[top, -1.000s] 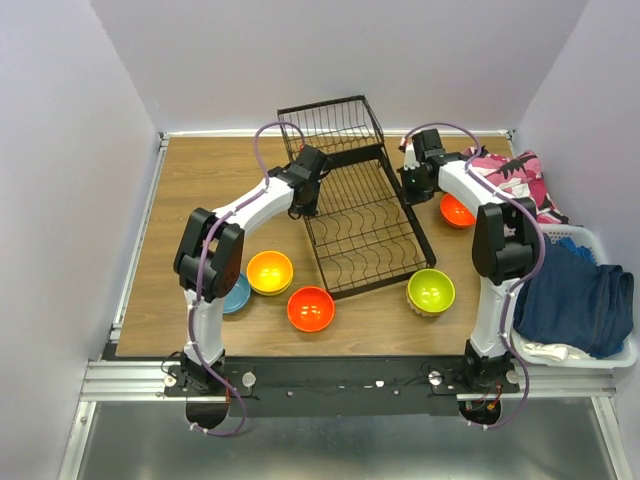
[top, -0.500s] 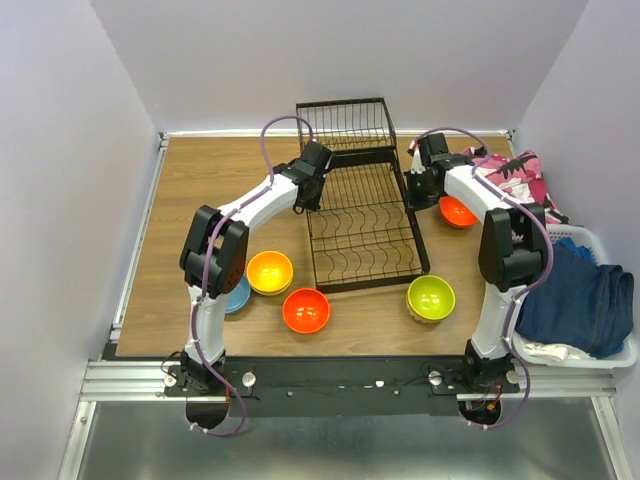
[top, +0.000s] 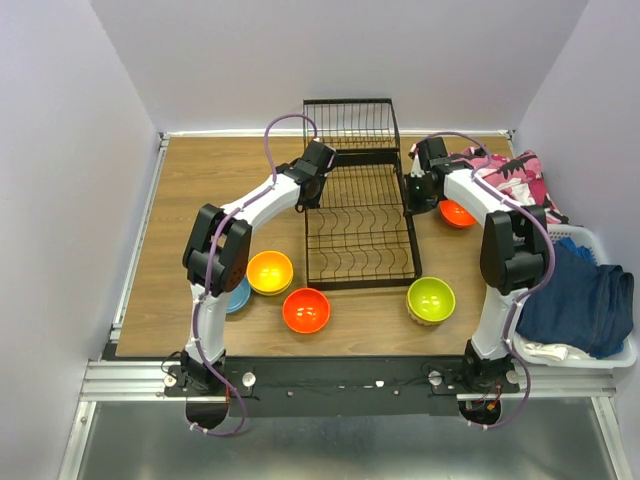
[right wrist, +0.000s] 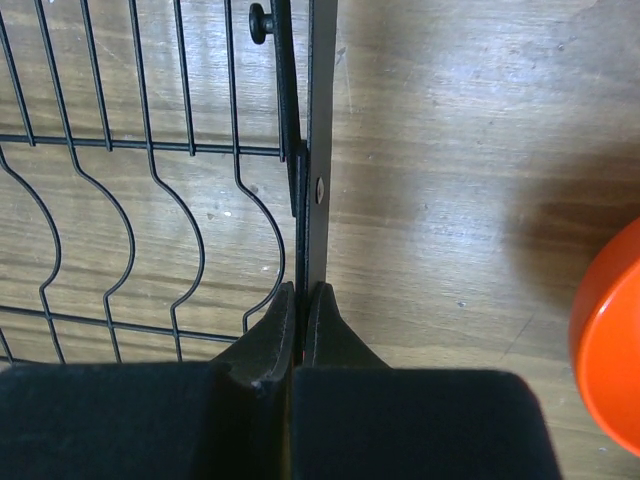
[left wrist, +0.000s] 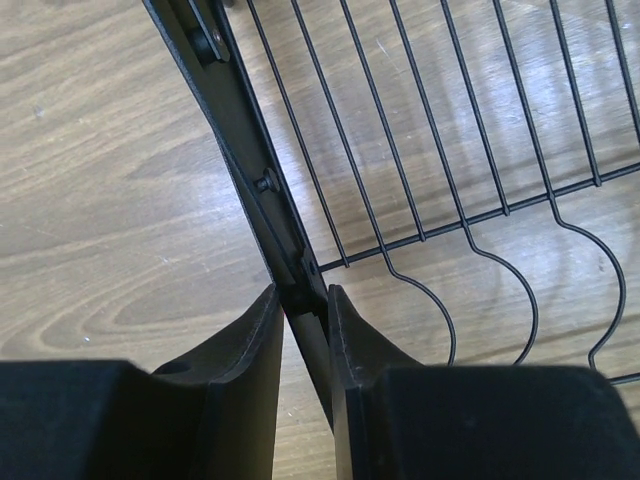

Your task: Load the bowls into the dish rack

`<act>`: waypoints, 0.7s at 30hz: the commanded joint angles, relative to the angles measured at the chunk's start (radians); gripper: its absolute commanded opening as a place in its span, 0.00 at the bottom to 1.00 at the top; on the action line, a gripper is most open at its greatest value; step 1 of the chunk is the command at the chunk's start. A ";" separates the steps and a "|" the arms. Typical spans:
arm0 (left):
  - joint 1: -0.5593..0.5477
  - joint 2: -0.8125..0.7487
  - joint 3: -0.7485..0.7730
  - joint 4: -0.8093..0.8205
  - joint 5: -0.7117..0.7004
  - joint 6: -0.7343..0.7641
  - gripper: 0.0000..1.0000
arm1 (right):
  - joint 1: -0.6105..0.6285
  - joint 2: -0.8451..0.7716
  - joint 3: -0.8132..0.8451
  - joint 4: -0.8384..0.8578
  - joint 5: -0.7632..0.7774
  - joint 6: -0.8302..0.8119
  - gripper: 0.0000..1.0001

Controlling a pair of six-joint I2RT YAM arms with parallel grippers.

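Note:
The black wire dish rack (top: 360, 215) stands square in the middle of the table, its taller basket section at the far end. My left gripper (top: 310, 194) is shut on the rack's left frame bar (left wrist: 243, 135), which runs between the fingers (left wrist: 262, 340). My right gripper (right wrist: 301, 292) is shut on the right frame bar (right wrist: 322, 120). Loose bowls lie on the wood: yellow-orange (top: 270, 271), red-orange (top: 307, 309), lime green (top: 431, 297), and blue (top: 238, 296) half hidden by the left arm. Another red-orange bowl (top: 457, 213) sits beside the right wrist (right wrist: 610, 340).
A white laundry basket (top: 600, 355) with blue clothes fills the right edge. Pink patterned cloth (top: 512, 174) lies at the back right. Walls close in the table on the left, back and right.
The dish rack has swung from a skewed angle to straight, its far end going right and its near end left, with both grippers moving along on its side bars. The bowls have stayed put, except the front red-orange and lime green ones, which have shifted slightly.

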 commanded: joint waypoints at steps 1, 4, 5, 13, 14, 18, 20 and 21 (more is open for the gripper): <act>-0.014 0.015 -0.002 0.096 -0.096 0.082 0.12 | 0.030 -0.059 -0.005 0.006 -0.125 0.037 0.01; -0.010 0.009 -0.012 0.096 -0.108 0.083 0.12 | 0.045 -0.062 0.000 0.010 -0.111 0.035 0.01; -0.011 0.006 -0.015 0.096 -0.104 0.082 0.12 | 0.047 -0.062 0.001 0.012 -0.108 0.035 0.01; -0.020 -0.129 -0.093 0.093 -0.139 0.050 0.66 | 0.047 -0.130 -0.016 -0.017 -0.031 -0.018 0.37; -0.020 -0.168 -0.100 0.087 -0.139 0.045 0.70 | 0.047 -0.146 -0.022 -0.023 -0.030 -0.028 0.41; -0.020 -0.271 -0.145 0.040 -0.138 0.037 0.83 | 0.047 -0.232 -0.052 -0.062 -0.007 -0.063 0.48; -0.019 -0.351 -0.176 0.030 -0.136 0.048 0.88 | 0.047 -0.301 -0.085 -0.068 0.005 -0.078 0.52; -0.019 -0.379 -0.206 0.026 -0.133 0.065 0.89 | 0.047 -0.322 -0.097 -0.077 0.016 -0.084 0.54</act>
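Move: Both hands still hold the dish rack by its sides: the left rail sits right at the left hand's finger pads, the right rail right at the right hand's. From the left hand, about level with it, the yellow bowl stands some 14 cm back and 8 cm left, the near red bowl about 21 cm back and 1 cm left. From the right hand, the far red bowl is level with it and about 9 cm right, the green bowl roughly 17 cm back and 4 cm right. Leftward by barely 1 cm, both hands first ease the gripped rack along; then both sets of fingers open, the left wide and the right to about half, letting go of the rails. Straight after, both rise quickly, some 5 to 7 cm, drawing about 2 cm back, the left also drifting left, away from its rail. ##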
